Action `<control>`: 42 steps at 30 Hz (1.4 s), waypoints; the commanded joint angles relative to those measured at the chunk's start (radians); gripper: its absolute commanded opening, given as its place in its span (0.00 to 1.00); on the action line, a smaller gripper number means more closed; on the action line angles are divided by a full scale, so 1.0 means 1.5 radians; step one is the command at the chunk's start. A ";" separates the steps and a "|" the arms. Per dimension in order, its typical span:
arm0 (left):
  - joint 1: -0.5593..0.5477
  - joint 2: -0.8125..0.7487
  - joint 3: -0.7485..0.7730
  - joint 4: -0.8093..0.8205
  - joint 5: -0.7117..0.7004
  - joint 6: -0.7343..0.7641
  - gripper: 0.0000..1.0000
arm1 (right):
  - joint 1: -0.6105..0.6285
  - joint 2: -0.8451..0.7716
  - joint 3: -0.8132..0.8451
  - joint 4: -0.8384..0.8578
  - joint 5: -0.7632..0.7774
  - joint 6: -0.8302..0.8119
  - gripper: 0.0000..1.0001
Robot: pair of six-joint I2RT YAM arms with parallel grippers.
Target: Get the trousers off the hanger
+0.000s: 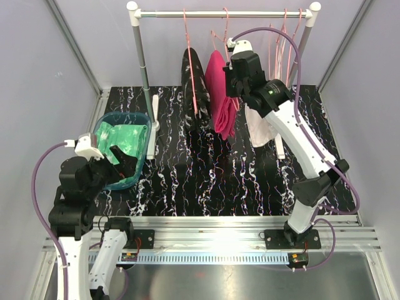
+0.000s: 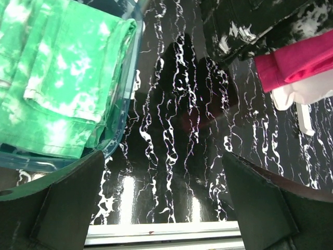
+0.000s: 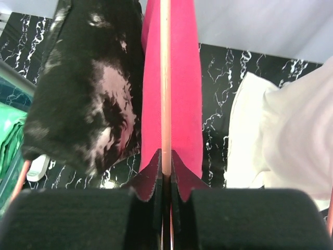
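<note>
The magenta trousers [image 1: 220, 94] [image 3: 184, 99] hang on a thin pink hanger [image 3: 165, 78] from the rail. My right gripper [image 1: 232, 78] [image 3: 165, 162] is up beside them, shut on the hanger's wire, with the cloth just behind. Left of them hang the black speckled trousers [image 1: 190, 78] [image 3: 88, 88]. The mint green trousers [image 1: 122, 139] [image 2: 57, 78] lie folded in the teal bin [image 1: 145, 150]. My left gripper [image 1: 122, 164] [image 2: 164, 203] hovers by the bin's near right side, open and holding nothing.
A white garment [image 1: 259, 130] [image 3: 281, 130] hangs right of the magenta trousers. Spare pink hangers [image 1: 284, 37] sit on the rail [image 1: 225, 13]. The rack's grey posts [image 1: 142, 62] stand at back left and back right. The tabletop [image 1: 206, 181] is black marble.
</note>
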 commanded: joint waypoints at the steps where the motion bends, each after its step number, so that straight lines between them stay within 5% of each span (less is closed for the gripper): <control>1: 0.001 0.014 0.024 0.041 0.056 0.013 0.99 | -0.002 -0.061 0.047 0.054 0.000 -0.036 0.00; 11: 0.000 0.069 0.090 0.127 0.176 -0.010 0.99 | -0.002 -0.114 0.077 0.055 -0.012 -0.038 0.00; 23: -0.056 0.222 0.269 0.204 0.168 0.002 0.99 | -0.002 -0.119 0.141 0.070 -0.021 -0.050 0.00; 25: -0.130 0.253 0.304 0.205 0.118 0.010 0.99 | -0.002 -0.121 0.156 0.062 -0.023 -0.044 0.00; 29: -0.418 0.314 0.397 0.197 -0.205 0.106 0.99 | -0.002 -0.142 0.164 0.032 -0.031 -0.014 0.00; 35: -0.706 0.430 0.456 0.228 -0.468 0.229 0.99 | -0.002 -0.193 0.148 -0.036 -0.061 0.042 0.00; 38: -0.808 0.455 0.424 0.328 -0.517 0.326 0.99 | -0.002 -0.227 0.121 -0.055 -0.076 0.056 0.00; 42: -0.856 0.486 0.365 0.480 -0.490 0.390 0.99 | -0.002 -0.288 0.028 -0.043 -0.110 0.075 0.00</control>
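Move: The right hand already pinches the near side of the hanger; its pink trousers hang some 5 cm ahead, 2 cm left and 12 cm below. The rail is about 7 cm ahead and 15 cm up; the black trousers hang roughly 5 cm ahead, 12 cm left. From the open left hand the pink trousers are about 28 cm ahead, 30 cm right, near its height. Right hand lifts its hanger off the rail and about 12 cm back; left rises, swings right towards trousers. ##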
